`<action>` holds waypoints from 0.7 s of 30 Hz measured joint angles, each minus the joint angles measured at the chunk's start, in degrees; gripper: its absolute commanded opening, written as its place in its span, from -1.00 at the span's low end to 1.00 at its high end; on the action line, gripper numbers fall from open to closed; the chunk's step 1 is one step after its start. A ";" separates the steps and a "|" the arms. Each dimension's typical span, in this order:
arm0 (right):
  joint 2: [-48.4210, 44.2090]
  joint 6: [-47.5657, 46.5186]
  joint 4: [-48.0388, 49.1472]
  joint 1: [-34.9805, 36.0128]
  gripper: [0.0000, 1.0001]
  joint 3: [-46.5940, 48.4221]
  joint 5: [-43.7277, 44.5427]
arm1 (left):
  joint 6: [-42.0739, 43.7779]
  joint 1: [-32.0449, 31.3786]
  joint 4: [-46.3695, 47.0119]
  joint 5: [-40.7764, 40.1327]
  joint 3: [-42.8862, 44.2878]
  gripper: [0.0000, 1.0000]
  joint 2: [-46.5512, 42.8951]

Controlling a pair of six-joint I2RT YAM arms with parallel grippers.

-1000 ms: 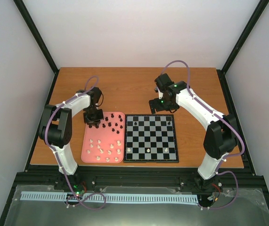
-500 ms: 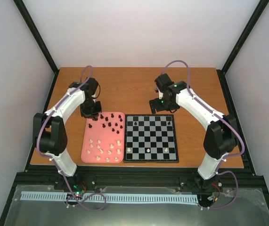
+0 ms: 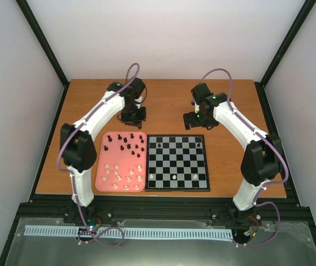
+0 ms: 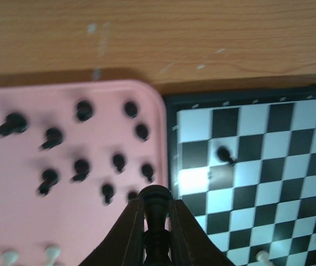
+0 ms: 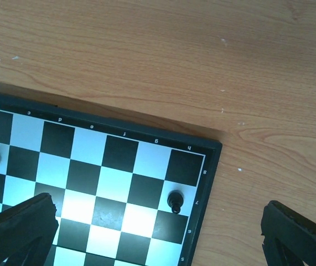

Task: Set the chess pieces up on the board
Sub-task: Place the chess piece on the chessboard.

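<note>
The board (image 3: 177, 166) lies right of the pink tray (image 3: 103, 166). My left gripper (image 3: 132, 116) hovers over the bare wood just beyond the tray's far edge, shut on a black chess piece (image 4: 156, 202) that stands upright between its fingers (image 4: 125, 233). Several black pieces (image 4: 81, 166) and cream-white pieces (image 3: 122, 176) lie in the tray. Two black pieces (image 3: 159, 144) (image 3: 198, 144) stand near the board's far edge, three white ones (image 3: 174, 176) near its front. My right gripper (image 5: 159, 224) hangs open above the board's far right corner, near one black piece (image 5: 174, 200).
Bare wooden table (image 3: 163, 100) stretches behind the tray and board. The board's black border (image 5: 213, 183) ends close to the right gripper's right finger (image 5: 296, 235). The black cage frame (image 3: 47, 50) and pale walls enclose the table.
My left arm has swung up from the tray's far left corner toward the back and right, carrying the black piece. My right gripper shifted slightly backward and to the right.
</note>
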 measured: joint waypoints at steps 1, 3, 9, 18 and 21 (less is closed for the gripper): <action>0.00 -0.04 0.02 -0.33 1.00 0.00 0.02 | -0.04 -1.07 -0.04 0.28 2.36 -0.98 2.12; 0.00 -0.04 0.02 -0.90 1.00 0.00 0.07 | -0.24 -2.97 -0.52 0.98 7.06 -0.99 6.47; -1.27 -0.09 0.24 -3.65 1.00 -1.16 0.44 | -0.57 -7.30 -1.95 3.26 22.21 -0.99 19.91; -3.30 -0.74 0.48 -8.28 1.00 -3.78 1.03 | -1.55 -12.02 -3.91 6.56 33.86 -0.98 29.16; -3.37 -1.18 0.52 -8.59 1.00 -4.17 1.03 | -1.57 -13.07 -4.50 7.28 33.86 -0.99 29.77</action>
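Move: The left hand holds a black chess piece high over the tray's far right part. The empty squares it is being carried to, in the board's second row from the far edge, lie about 17 cm to its right, 1 cm back and 13 cm lower; the nearer black pawn in that row stands some 11 cm to the right and 1 cm back. From the right hand those squares are roughly 13 cm left, 2 cm back and 12 cm down. The left hand keeps its pinch on the black piece and sweeps about 16 cm to the right from the tray over the board's far edge, sinking some 5 cm, bowing forward by 4 cm and then drawing 2 cm back towards the squares beyond the nearer pawn, while it turns roughly 15 degrees clockwise and slows. The right hand, empty and still wide open, shifts about 6 cm to the right at an even height, out of its way, with a slight clockwise turn. ##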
